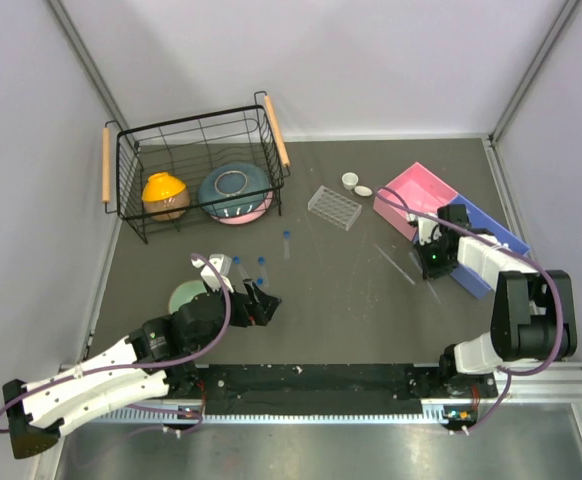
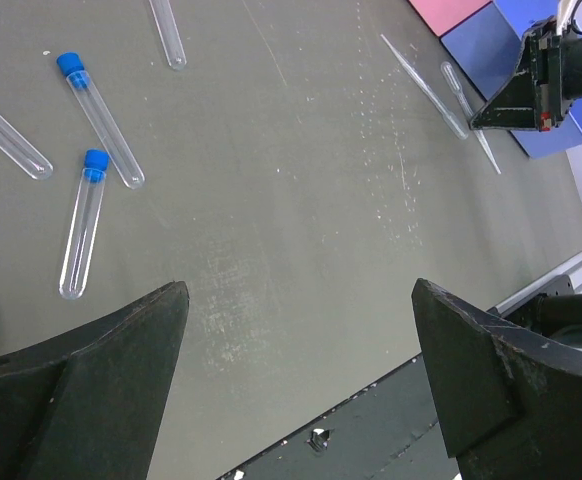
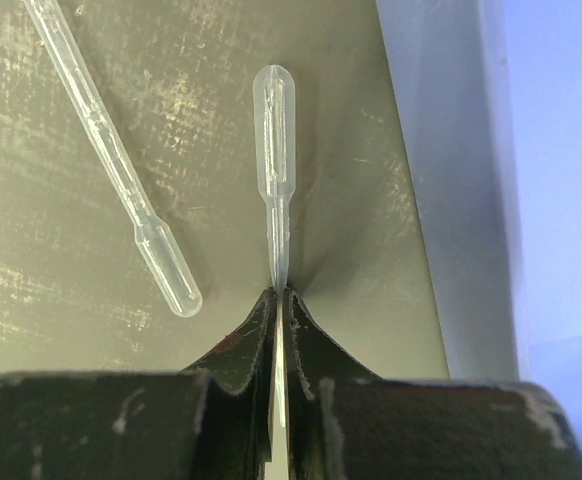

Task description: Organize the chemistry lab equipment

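My right gripper [image 3: 280, 292] is shut on the thin stem of a clear pipette [image 3: 274, 140], its bulb pointing away over the mat beside the blue tray [image 3: 561, 150]. A second pipette [image 3: 121, 180] lies loose to its left. From above, the right gripper [image 1: 433, 262] sits at the blue tray's near edge. My left gripper [image 2: 299, 290] hovers open over bare mat, nothing between its fingers. Blue-capped tubes [image 2: 99, 120] [image 2: 83, 220] lie ahead of it to the left. The clear tube rack [image 1: 334, 207] and two white cups [image 1: 350, 180] [image 1: 364, 190] rest mid-table.
A black wire basket [image 1: 131, 190] at the back left holds an orange bowl [image 1: 165, 194] and a blue bowl [image 1: 235, 190]. A green bowl [image 1: 187, 294] sits by the left arm. A pink tray [image 1: 426, 190] adjoins the blue tray [image 1: 493, 238] at the right.
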Robot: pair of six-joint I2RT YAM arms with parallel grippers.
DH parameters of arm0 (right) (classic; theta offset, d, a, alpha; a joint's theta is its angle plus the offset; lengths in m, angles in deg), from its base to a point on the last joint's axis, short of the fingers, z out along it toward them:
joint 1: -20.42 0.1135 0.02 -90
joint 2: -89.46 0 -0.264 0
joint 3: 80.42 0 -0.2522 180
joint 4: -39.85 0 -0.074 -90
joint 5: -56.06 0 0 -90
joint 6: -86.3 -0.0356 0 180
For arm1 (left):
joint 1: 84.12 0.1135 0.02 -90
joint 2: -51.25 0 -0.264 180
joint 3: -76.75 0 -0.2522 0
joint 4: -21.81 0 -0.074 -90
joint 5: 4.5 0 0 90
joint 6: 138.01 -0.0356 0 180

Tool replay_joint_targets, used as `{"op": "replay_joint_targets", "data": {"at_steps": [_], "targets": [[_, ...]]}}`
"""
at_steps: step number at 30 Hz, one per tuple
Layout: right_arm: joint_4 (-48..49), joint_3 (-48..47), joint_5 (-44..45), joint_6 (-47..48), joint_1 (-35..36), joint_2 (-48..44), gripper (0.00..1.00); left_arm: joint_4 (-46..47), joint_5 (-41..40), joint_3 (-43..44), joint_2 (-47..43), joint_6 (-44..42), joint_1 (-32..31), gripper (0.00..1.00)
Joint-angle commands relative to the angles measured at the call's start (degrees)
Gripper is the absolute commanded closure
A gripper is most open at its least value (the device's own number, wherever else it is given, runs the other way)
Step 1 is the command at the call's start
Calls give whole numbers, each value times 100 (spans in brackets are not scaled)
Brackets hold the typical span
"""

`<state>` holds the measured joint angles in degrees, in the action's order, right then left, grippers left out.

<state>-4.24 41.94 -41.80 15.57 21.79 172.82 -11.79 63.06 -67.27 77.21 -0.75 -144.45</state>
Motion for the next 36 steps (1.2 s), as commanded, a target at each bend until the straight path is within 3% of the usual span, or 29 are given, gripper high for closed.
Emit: {"op": "replay_joint_targets", "data": {"at_steps": [1, 10, 18, 31, 36], "targets": [[-26, -24, -216, -20, 30, -362, 100, 147, -86, -25, -47, 2, 13, 1], [-359, -261, -462, 358, 30, -1250, 100, 103, -77, -68, -143, 90, 13, 1], [-878, -1148, -962, 298, 39, -1497, 100, 164, -77, -60, 6, 90, 13, 1], [-1028, -3090, -1903, -450, -110, -506, 100, 111, -173, -42, 111, 99, 22, 1], [-1028, -3609, -2308, -863, -549, 49, 99, 182, -244, -7, 261, 64, 22, 1]]}}
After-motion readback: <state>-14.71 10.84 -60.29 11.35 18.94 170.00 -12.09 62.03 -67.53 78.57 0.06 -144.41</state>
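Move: A pipette is already pinched in my right fingers at the table. The pink box, where it seems to be going, is centred about 17 cm ahead of that hand and 2 cm to the left. The blue box is about 6 cm ahead and 9 cm right; the other pipette lies about 7 cm left and 2 cm ahead. From my left hand the pink box is roughly 25 cm ahead, 34 cm right and 11 cm lower. My right hand keeps its pinch on the pipette just below the bulb and lifts it off the table, almost straight up at first, about 19 cm in all. Partway up I also sweep forward about 10 cm and a little left, closing on the pink box as seen from above, while the wrist tilts some 30 degrees, mostly swinging the fingertips forward. ##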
